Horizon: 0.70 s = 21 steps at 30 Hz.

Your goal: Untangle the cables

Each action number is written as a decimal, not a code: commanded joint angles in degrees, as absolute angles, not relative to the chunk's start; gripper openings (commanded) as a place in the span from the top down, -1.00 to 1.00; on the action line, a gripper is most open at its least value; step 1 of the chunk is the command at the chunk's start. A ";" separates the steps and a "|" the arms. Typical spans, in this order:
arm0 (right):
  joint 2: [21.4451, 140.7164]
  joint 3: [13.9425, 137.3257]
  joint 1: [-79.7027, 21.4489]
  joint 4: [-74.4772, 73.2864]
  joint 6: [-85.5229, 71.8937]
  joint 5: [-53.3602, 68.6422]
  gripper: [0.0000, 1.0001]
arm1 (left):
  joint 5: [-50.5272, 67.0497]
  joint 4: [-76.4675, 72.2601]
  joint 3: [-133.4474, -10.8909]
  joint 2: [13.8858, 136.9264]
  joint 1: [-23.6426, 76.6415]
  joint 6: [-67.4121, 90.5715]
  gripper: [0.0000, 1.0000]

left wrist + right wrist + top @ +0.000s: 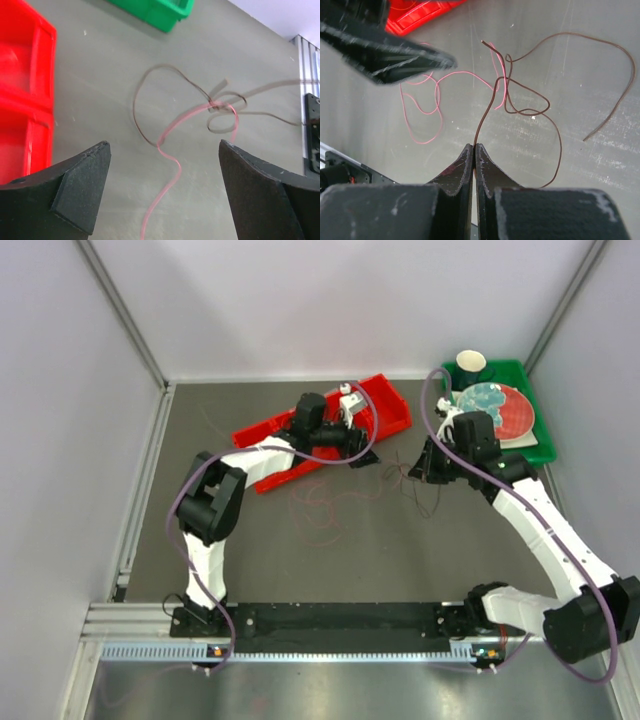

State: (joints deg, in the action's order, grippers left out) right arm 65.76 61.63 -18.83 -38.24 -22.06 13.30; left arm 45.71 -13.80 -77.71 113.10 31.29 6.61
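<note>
The cables lie tangled on the grey table between my two grippers. A pink cable (320,505) (172,170) (420,107) and a dark brown cable (425,495) (142,90) (555,140) cross in a knot (217,104) (504,82). My left gripper (375,455) (164,145) hangs open above the table; the pink cable runs below, between its fingers, untouched. My right gripper (418,468) (475,146) is shut on a middle part of the dark brown cable, which rises from its fingertips into the knot. A left finger (395,55) shows at the upper left of the right wrist view.
A red bin (395,405) (20,100) (420,10) lies at the back under the left arm. A green tray (520,375) (160,12) at the back right holds a plate (500,410) and a dark cup (471,365). White walls enclose the table.
</note>
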 commanded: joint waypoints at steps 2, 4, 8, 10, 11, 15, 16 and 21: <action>63.46 64.34 -18.63 -37.88 -21.44 14.68 1.00 | 47.81 -9.50 -85.07 118.03 32.87 2.03 -0.84; 63.37 64.34 -18.63 -37.97 -21.27 14.68 1.00 | 49.83 -9.32 -86.48 119.35 32.96 1.67 -0.85; 63.37 64.25 -18.63 -38.06 -21.18 14.68 1.00 | 53.00 -9.67 -86.75 120.23 32.96 0.97 -0.87; 63.46 64.25 -18.63 -37.88 -21.27 14.76 1.00 | 52.91 -9.84 -86.92 120.67 33.05 0.97 -0.86; 63.54 64.25 -18.55 -37.79 -21.27 14.94 1.00 | 52.82 -9.93 -87.01 121.02 33.13 1.14 -0.85; 63.90 64.42 -18.63 -37.53 -21.45 15.29 1.00 | 52.03 -10.72 -87.89 122.16 33.75 1.84 -0.72; 63.98 64.42 -18.63 -37.44 -21.45 15.29 1.00 | 52.38 -11.42 -87.98 122.34 33.84 2.19 -0.65; 63.90 64.34 -18.63 -37.79 -21.36 15.21 1.00 | 52.91 -11.87 -89.38 123.66 33.92 3.34 -0.32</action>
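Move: To the right of the open left hand, about 6 cm off, 3 cm back and some 7 cm lower, lies the pink cable where it runs into the brown cable's tangle. That tangle is about 8 cm right, 5 cm back and 7 cm below the hand; the red box's middle is about 8 cm ahead, 11 cm left and 9 cm down. From the right hand, the same pink stretch lies roughly 4 cm ahead, 5 cm left and 11 cm below. Reaching in from the red box's side, the left hand eases right and sinks, about 3 cm each way, towards the pink cable beside the brown tangle, turning slightly clockwise. Near the end its wide-open fingers start to close, still well apart. The right hand keeps the brown cable pinched and stays almost in place. ##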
